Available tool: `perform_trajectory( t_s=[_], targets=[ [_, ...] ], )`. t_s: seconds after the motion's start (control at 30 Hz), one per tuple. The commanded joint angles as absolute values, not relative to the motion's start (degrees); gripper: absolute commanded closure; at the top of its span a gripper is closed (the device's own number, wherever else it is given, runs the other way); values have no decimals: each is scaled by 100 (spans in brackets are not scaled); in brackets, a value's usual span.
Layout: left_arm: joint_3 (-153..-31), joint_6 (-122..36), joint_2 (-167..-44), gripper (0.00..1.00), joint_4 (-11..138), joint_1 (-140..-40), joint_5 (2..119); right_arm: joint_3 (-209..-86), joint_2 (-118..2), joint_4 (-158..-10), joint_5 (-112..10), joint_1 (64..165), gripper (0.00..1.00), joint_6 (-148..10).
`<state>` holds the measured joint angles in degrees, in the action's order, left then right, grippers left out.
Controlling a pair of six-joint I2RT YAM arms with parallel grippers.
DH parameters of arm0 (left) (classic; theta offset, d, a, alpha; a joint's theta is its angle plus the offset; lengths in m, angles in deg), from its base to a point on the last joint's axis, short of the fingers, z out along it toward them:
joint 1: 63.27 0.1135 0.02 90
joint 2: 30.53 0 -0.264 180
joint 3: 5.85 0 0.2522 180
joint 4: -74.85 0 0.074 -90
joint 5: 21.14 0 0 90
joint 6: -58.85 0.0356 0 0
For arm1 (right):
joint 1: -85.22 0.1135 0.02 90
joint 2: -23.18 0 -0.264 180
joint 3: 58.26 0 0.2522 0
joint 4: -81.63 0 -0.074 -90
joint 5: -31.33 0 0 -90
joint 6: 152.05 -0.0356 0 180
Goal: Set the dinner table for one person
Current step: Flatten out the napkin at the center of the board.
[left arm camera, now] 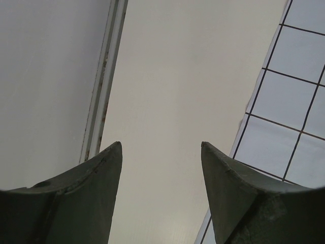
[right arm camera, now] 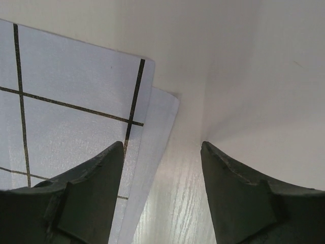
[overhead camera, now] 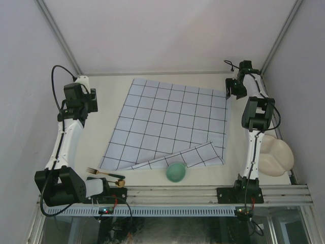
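Observation:
The dinner table [overhead camera: 109, 101] is a cream-white surface. A pale-blue cloth with dark grid lines [overhead camera: 167, 122] lies askew on it, its near right corner folded over. My left gripper [overhead camera: 84, 81] hangs open at the far left, over bare table [left arm camera: 177, 76], with the cloth's edge [left arm camera: 294, 101] to its right. Nothing sits between the left gripper's [left arm camera: 162, 145] fingers. My right gripper [overhead camera: 229, 94] is at the cloth's far right corner. In the right wrist view the right gripper [right arm camera: 162, 145] stands open astride that corner [right arm camera: 152, 107], the left finger over cloth and the right over table [right arm camera: 172, 203].
A green bowl [overhead camera: 175, 172] rests by the cloth's folded near edge. A fork with a black handle [overhead camera: 104, 174] lies near the left arm's base. A cream dish [overhead camera: 277, 155] sits at the near right. Walls close in the table's left, far and right sides.

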<state>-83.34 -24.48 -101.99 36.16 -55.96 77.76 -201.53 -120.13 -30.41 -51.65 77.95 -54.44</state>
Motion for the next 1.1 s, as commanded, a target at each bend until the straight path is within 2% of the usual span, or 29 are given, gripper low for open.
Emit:
perform_trajectory(
  t_s=[0.0,0.27,0.5,0.57,0.77,1.07],
  targets=[
    [-8333,-2394,-10093,32,3735,-5550,7874,-20529,-12105,-2954,-5097,7816,38,-5516],
    [-8286,-2356,-10058,32,3756,-5551,7955,-20815,-12357,-2868,-5167,7958,39,-5455],
    [-8286,-2359,-10068,32,3754,-5553,7964,-20854,-12430,-2880,-5287,8116,50,-5362],
    [-8289,-2344,-10067,32,3755,-5554,7976,-20855,-12430,-2880,-5287,8128,56,-5360],
    [-8293,-2342,-10054,32,3758,-5554,7992,-20858,-12448,-2861,-5343,8153,100,-5300],
    [-8268,-2349,-10057,32,3764,-5553,7988,-21005,-12444,-3192,-5678,8277,100,-5202]
  ],
)
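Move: The napkin's far right corner lies about 4 cm ahead of the right hand, 1 cm to its left and 1 cm below the fingertips. The right end of the napkin's near-side fold is some 33 cm back and 14 cm left of this hand, and the beige plate about 34 cm back and 15 cm right. From the idle left hand, that corner is roughly 20 cm ahead, 75 cm right and 21 cm lower. Slide the open right gripper low over the board about 2.5 cm to the left and 1 cm forward, sinking barely half a centimetre, so that its fingertips straddle the napkin's right edge just short of the far corner. As it gets there, shut the fingers fully and pinch the cloth between the tips, then hold in place. ##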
